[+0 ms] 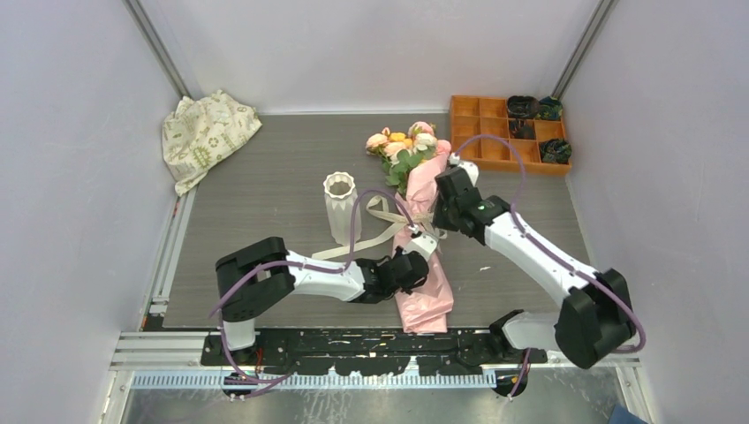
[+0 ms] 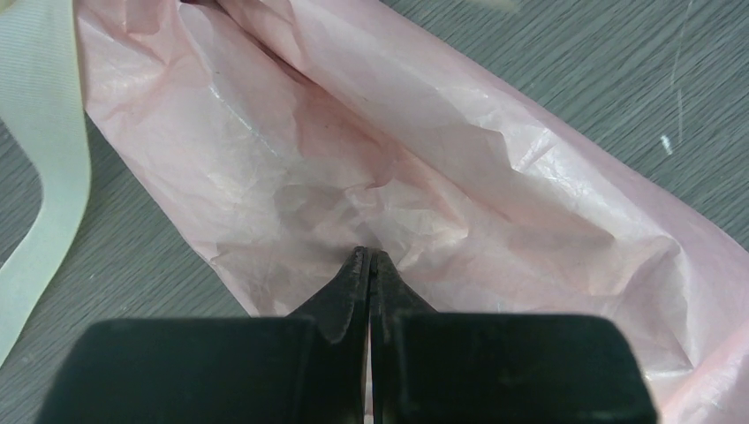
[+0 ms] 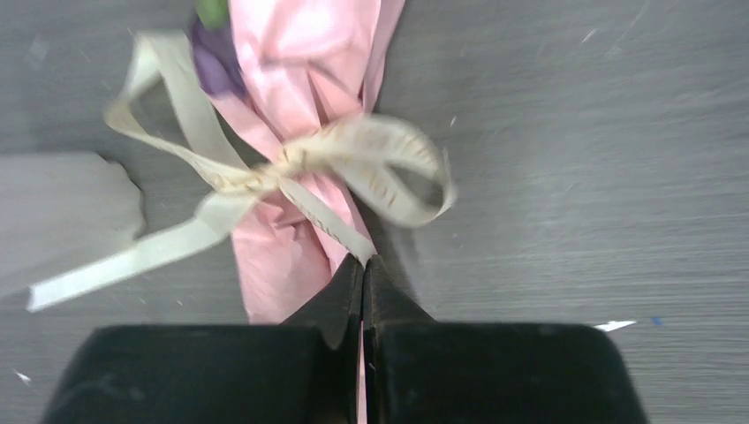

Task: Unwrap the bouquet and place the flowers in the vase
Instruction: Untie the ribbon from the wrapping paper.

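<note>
The bouquet lies on the table, a long pink paper cone pointing toward me. The flowers, peach, cream and yellow roses with green leaves, stick out of its far end. A cream ribbon bow ties the cone at its middle, and a purple inner face shows above the knot. My left gripper is shut, pinching a pucker of the pink paper low on the cone. My right gripper is shut on a tail of the ribbon beside the knot. The white ribbed vase stands upright left of the bouquet.
An orange compartment tray with dark items sits at the back right. A crumpled patterned cloth lies at the back left. Loose ribbon tails trail across the table between the vase and the cone.
</note>
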`<state>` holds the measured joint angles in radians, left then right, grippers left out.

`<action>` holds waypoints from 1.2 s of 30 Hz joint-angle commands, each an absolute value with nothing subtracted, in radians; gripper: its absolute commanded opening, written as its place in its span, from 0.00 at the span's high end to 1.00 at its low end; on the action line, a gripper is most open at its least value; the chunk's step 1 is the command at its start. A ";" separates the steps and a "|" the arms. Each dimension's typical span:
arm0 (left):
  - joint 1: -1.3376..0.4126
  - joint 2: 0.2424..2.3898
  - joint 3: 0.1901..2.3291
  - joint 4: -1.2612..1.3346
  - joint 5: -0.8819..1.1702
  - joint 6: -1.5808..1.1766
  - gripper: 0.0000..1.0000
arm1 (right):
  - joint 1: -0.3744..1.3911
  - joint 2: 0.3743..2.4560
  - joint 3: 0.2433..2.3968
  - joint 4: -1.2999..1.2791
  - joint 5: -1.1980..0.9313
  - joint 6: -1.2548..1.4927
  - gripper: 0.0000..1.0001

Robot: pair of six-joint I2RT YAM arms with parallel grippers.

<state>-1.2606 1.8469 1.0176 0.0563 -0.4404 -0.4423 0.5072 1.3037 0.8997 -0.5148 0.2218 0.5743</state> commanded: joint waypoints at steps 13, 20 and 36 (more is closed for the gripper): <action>-1.217 1.962 1.095 0.110 -0.371 -0.456 1.00 | 0.416 0.950 1.322 -0.823 0.521 0.489 0.99; -1.212 1.979 1.114 0.115 -0.361 -0.451 1.00 | 0.415 0.869 1.419 -0.881 0.698 0.477 0.99; -1.212 1.804 1.110 -0.033 -0.446 -0.464 1.00 | 0.416 0.742 1.471 -0.951 1.000 0.502 0.94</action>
<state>-1.2179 1.9251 1.1049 0.1078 -0.3771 -0.4465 0.4187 0.7368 1.4422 -0.9733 0.8768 0.4931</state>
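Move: The ribbon's knot lies roughly 7 cm to the right hand's left, a couple of centimetres ahead and 7 cm lower; its shut fingers already hold one ribbon tail. From that hand the flower heads are some 17 cm ahead, 9 cm left and 6 cm lower, and the vase some 23 cm left, 2 cm back, its middle slightly higher. The left hand's shut fingertips are already down on the wrapping, with the knot about 9 cm straight ahead at nearly the same height. Keeping the ribbon tail pinched, the right hand whips it up and away from the knot, rising about 30 cm while swinging some 19 cm right, first edging forward and then drawing back to end about 10 cm nearer its base, the fingers tipping up and turning clockwise. The left hand, fingers shut and still on the wrapping below the knot, shifts about 3 cm right and 2 cm forward in the direction of the pull, then stays put until it starts easing slightly up and back left at the end. ##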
